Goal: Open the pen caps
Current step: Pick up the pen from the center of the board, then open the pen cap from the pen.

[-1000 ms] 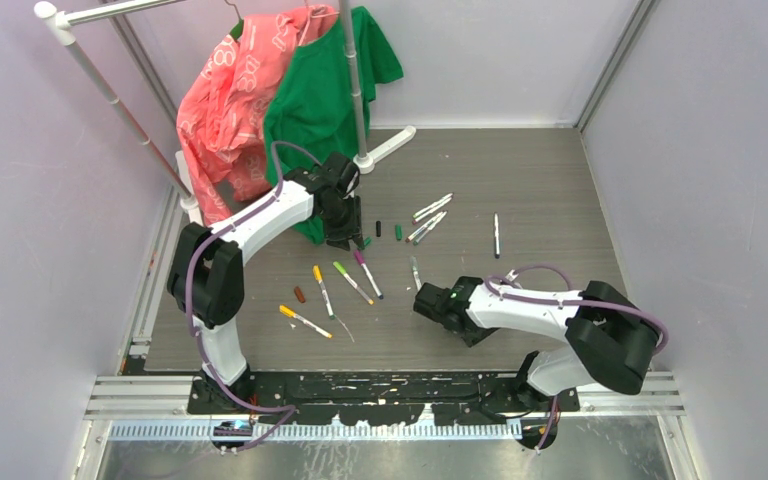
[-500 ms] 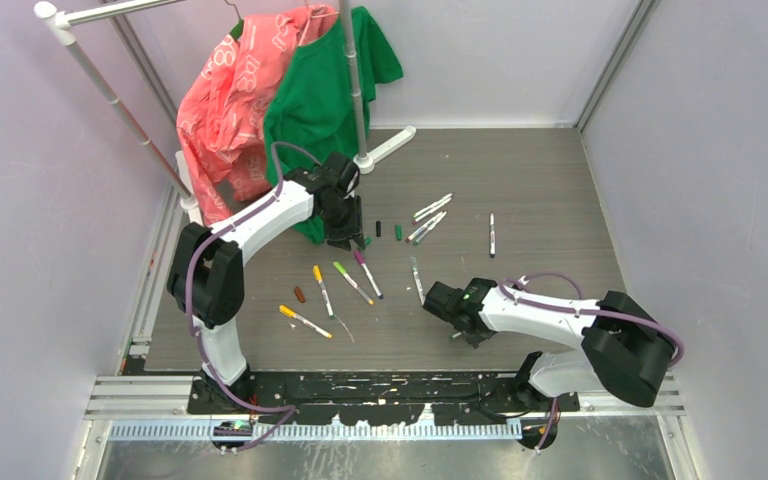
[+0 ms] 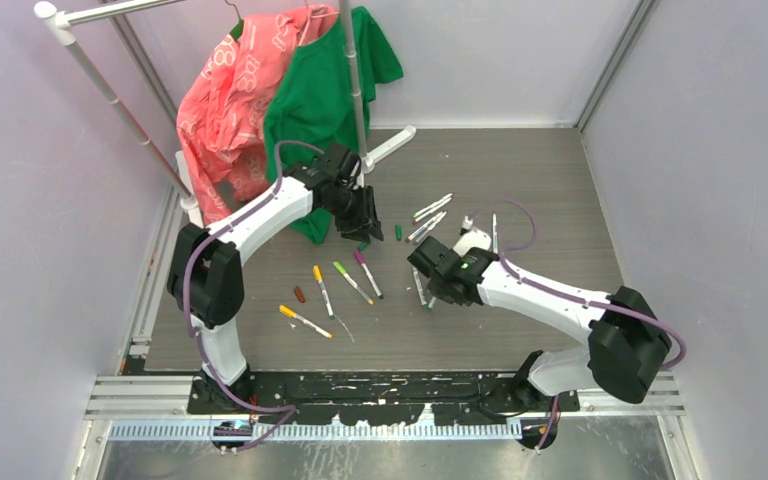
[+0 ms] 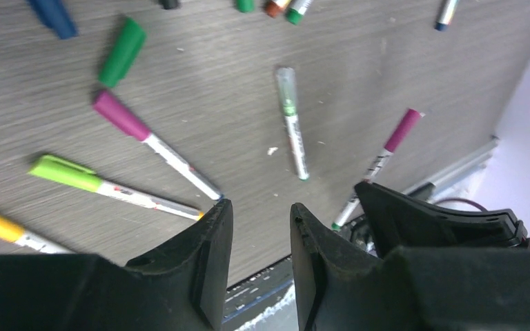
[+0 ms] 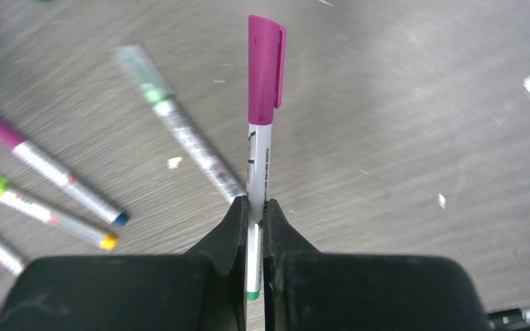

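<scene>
My right gripper [image 5: 252, 210] is shut on the white barrel of a pen [image 5: 259, 162]. Its magenta cap [image 5: 266, 65] is still on and points away from the wrist, above the table. The left wrist view shows this same pen [image 4: 379, 165] rising from the right gripper [image 4: 359, 200]. My left gripper [image 4: 259, 238] hangs open with nothing between its fingers [image 4: 210, 255]. In the top view it [image 3: 365, 228] is left of and behind the right gripper [image 3: 428, 272]. Below lie a clear-capped pen [image 4: 291, 121], a magenta-capped pen [image 4: 155, 145], a light-green-capped pen [image 4: 110, 186] and a loose green cap [image 4: 121, 52].
More pens lie about: an orange one [image 3: 318, 285], a yellow one [image 3: 305, 321], a cluster [image 3: 430, 215] and a single one [image 3: 495, 232]. A brown cap [image 3: 300, 294] and a green cap [image 3: 398, 232] lie loose. A clothes rack pole [image 3: 355, 90] with pink [image 3: 225, 100] and green [image 3: 325, 95] shirts stands at the back left.
My right gripper has shut on the magenta-capped pen and swung up and left towards the table's middle with it. The left gripper has shifted slightly right.
</scene>
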Robot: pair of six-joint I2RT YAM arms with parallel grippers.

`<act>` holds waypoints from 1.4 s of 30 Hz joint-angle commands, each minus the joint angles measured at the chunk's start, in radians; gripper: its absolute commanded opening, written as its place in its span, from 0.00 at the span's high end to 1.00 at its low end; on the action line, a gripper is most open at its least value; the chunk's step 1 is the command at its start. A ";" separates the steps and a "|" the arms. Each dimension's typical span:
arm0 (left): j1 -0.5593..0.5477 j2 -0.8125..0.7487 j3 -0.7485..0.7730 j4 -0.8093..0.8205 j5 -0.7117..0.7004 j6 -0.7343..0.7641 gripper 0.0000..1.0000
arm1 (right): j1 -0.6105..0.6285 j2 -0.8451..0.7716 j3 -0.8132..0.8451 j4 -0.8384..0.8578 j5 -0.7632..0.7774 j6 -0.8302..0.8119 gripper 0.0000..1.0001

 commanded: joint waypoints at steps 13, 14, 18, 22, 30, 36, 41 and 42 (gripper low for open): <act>-0.063 -0.086 -0.108 0.231 0.195 -0.206 0.62 | -0.028 0.046 0.213 0.281 -0.332 -0.724 0.99; -0.065 -0.082 -0.108 0.247 0.196 -0.222 0.62 | -0.031 0.046 0.216 0.280 -0.344 -0.732 0.99; -0.083 -0.060 -0.098 0.277 0.193 -0.267 0.62 | -0.039 0.042 0.220 0.282 -0.386 -0.756 0.99; -0.097 -0.035 -0.086 0.276 0.169 -0.281 0.62 | -0.048 0.036 0.229 0.282 -0.408 -0.765 0.99; -0.100 -0.009 -0.080 0.234 0.108 -0.286 0.62 | -0.061 0.006 0.241 0.263 -0.408 -0.774 0.99; -0.101 -0.024 -0.093 0.228 0.070 -0.296 0.62 | -0.077 -0.011 0.226 0.253 -0.414 -0.781 0.99; -0.101 -0.019 -0.083 0.223 0.046 -0.306 0.62 | -0.082 -0.031 0.220 0.255 -0.446 -0.775 0.99; -0.101 -0.017 -0.082 0.224 0.045 -0.309 0.62 | -0.082 -0.034 0.222 0.255 -0.454 -0.775 0.99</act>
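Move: My right hand already holds the purple-capped pen near its tail; my left hand's open fingers wait about 12 cm ahead of it, 15 cm left and 9 cm up. A clear-capped pen lies some 4 cm ahead, 4 cm left and 6 cm below. From my left hand, the held pen's cap is roughly 6 cm back, 17 cm right and 6 cm down; a loose green cap lies 1 cm ahead, 2 cm left, 13 cm below. I swing the gripped pen left about 8 cm while lifting it some 7 cm and easing forward, turning my right hand about 45 degrees counter-clockwise, so the purple cap goes up between my left fingers. My left hand comes about 6 cm right and a little back to meet it, rising slightly then sinking again, fingers staying part open. ##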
